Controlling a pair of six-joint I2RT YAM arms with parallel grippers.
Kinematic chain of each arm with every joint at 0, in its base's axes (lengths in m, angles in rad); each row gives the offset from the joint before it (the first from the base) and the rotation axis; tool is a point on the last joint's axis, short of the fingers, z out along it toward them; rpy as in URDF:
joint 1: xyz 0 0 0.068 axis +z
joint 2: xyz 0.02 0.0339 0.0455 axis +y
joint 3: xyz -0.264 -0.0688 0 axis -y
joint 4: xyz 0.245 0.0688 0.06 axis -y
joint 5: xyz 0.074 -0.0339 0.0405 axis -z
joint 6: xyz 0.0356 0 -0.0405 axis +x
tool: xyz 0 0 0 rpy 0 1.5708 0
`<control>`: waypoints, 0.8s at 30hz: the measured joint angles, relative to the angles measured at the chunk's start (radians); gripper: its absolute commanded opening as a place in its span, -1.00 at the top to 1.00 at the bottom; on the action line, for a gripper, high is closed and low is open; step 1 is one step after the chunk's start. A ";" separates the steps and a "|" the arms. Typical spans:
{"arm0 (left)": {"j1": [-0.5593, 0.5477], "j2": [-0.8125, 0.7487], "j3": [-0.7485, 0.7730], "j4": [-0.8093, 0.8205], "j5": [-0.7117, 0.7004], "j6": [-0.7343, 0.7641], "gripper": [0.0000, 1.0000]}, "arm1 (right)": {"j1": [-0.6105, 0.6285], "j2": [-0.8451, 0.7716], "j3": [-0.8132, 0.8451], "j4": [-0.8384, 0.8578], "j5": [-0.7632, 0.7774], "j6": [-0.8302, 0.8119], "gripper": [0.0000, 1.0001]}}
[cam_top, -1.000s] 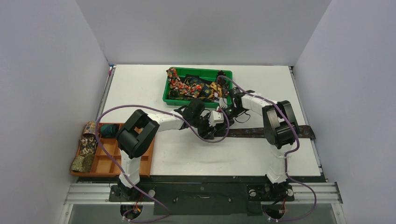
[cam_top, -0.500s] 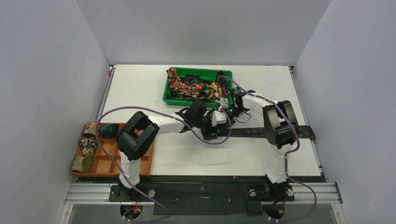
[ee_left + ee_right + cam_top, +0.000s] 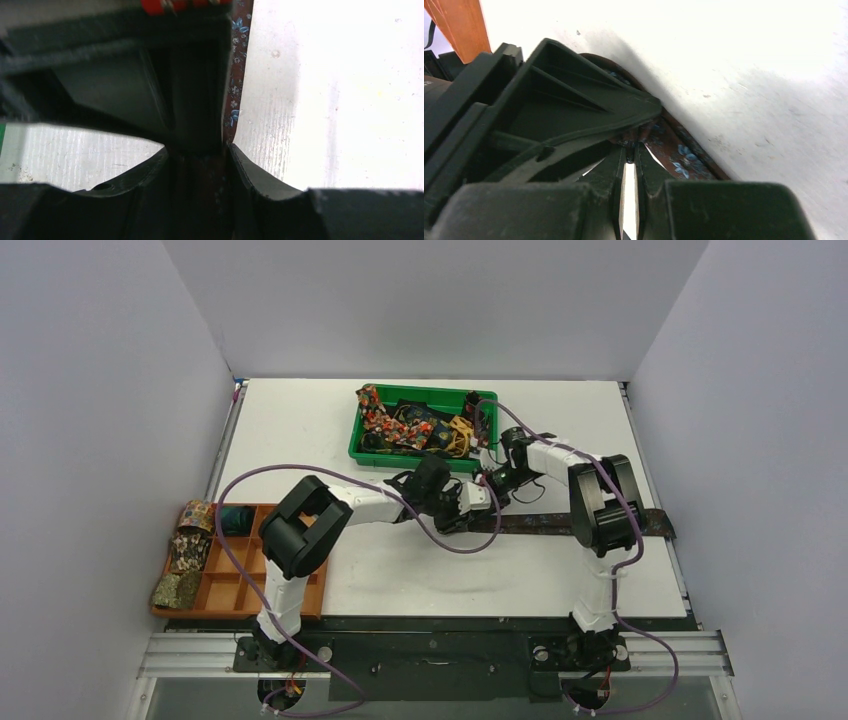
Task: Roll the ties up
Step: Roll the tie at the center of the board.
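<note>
A dark brown tie [image 3: 580,524] with small blue flowers lies flat across the table and reaches its right edge. At the tie's left end both grippers meet. My left gripper [image 3: 468,508] comes in from the left. In the left wrist view its jaws [image 3: 197,155] are closed on a dark bundle of that tie, and the flat strip [image 3: 236,75] runs away beyond them. My right gripper [image 3: 492,487] comes in from behind. In the right wrist view its fingertips [image 3: 630,146] pinch the fabric [image 3: 679,155] beside the left gripper's black finger.
A green bin [image 3: 352,445] at the back centre holds several loose tangled ties. An orange divided tray [image 3: 225,585] at the near left holds rolled ties [image 3: 185,550] in its left compartments. Purple cables loop over both arms.
The left gripper has slid right along the tie towards the right gripper, and its jaws narrowed onto the fabric. The right wrist has shifted slightly right.
</note>
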 measured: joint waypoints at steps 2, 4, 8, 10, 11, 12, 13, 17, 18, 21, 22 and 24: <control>0.000 -0.005 -0.010 0.005 0.003 0.017 0.30 | -0.018 0.000 -0.008 -0.003 0.007 0.001 1.00; 0.000 -0.009 -0.016 0.007 0.006 0.028 0.30 | -0.031 0.000 -0.013 -0.005 0.018 0.003 1.00; 0.000 -0.011 -0.018 0.005 0.011 0.043 0.25 | -0.034 0.003 -0.014 -0.011 0.042 0.005 1.00; 0.000 -0.012 -0.018 0.003 0.014 0.043 0.06 | -0.028 0.008 -0.014 -0.011 0.061 0.004 1.00; 0.002 -0.012 -0.018 0.002 0.018 0.042 0.00 | -0.024 0.012 -0.014 -0.011 0.074 0.004 1.00; 0.004 -0.013 -0.018 -0.001 0.023 0.040 -0.10 | -0.021 0.018 -0.013 -0.006 0.087 0.002 1.00; 0.009 -0.014 -0.018 -0.006 0.028 0.035 -0.14 | -0.020 0.023 -0.011 -0.006 0.095 0.003 1.00; 0.039 -0.046 -0.066 0.000 0.048 0.012 -0.25 | -0.011 0.028 -0.006 -0.011 0.107 0.002 1.00; 0.049 -0.061 -0.086 0.004 0.050 0.004 -0.25 | -0.008 0.028 -0.005 -0.011 0.112 0.002 1.00; 0.076 -0.094 -0.133 0.018 0.054 -0.009 -0.22 | -0.004 0.028 -0.003 -0.011 0.120 0.001 1.00; 0.082 -0.098 -0.139 0.019 0.054 -0.011 -0.20 | -0.003 0.028 -0.003 -0.011 0.122 0.000 1.00; 0.090 -0.102 -0.145 0.023 0.056 -0.012 -0.14 | -0.003 0.027 -0.003 -0.011 0.123 -0.001 1.00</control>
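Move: The left fingers are already around the tie's rolled end, whose middle is about 1 cm to their right at the same height. From the right fingers, shut on the cloth, that rolled end lies about 3 cm left and 3 cm down. The tie's flat tail is centred some 24 cm right of the left hand, 1 cm nearer the base and 2 cm lower. The green bin is roughly 20 cm ahead of the left hand, 10 cm left and 1 cm higher. Rightward by about 1.5 cm, then down about 2.5 cm towards the board, the right hand carries its pinch on the cloth, fingers tipping a little steeper and staying shut. The left hand keeps its hold at first, barely moving, then opens to let go of the rolled end and draws back left, low over the board, by about 4.5 cm. ##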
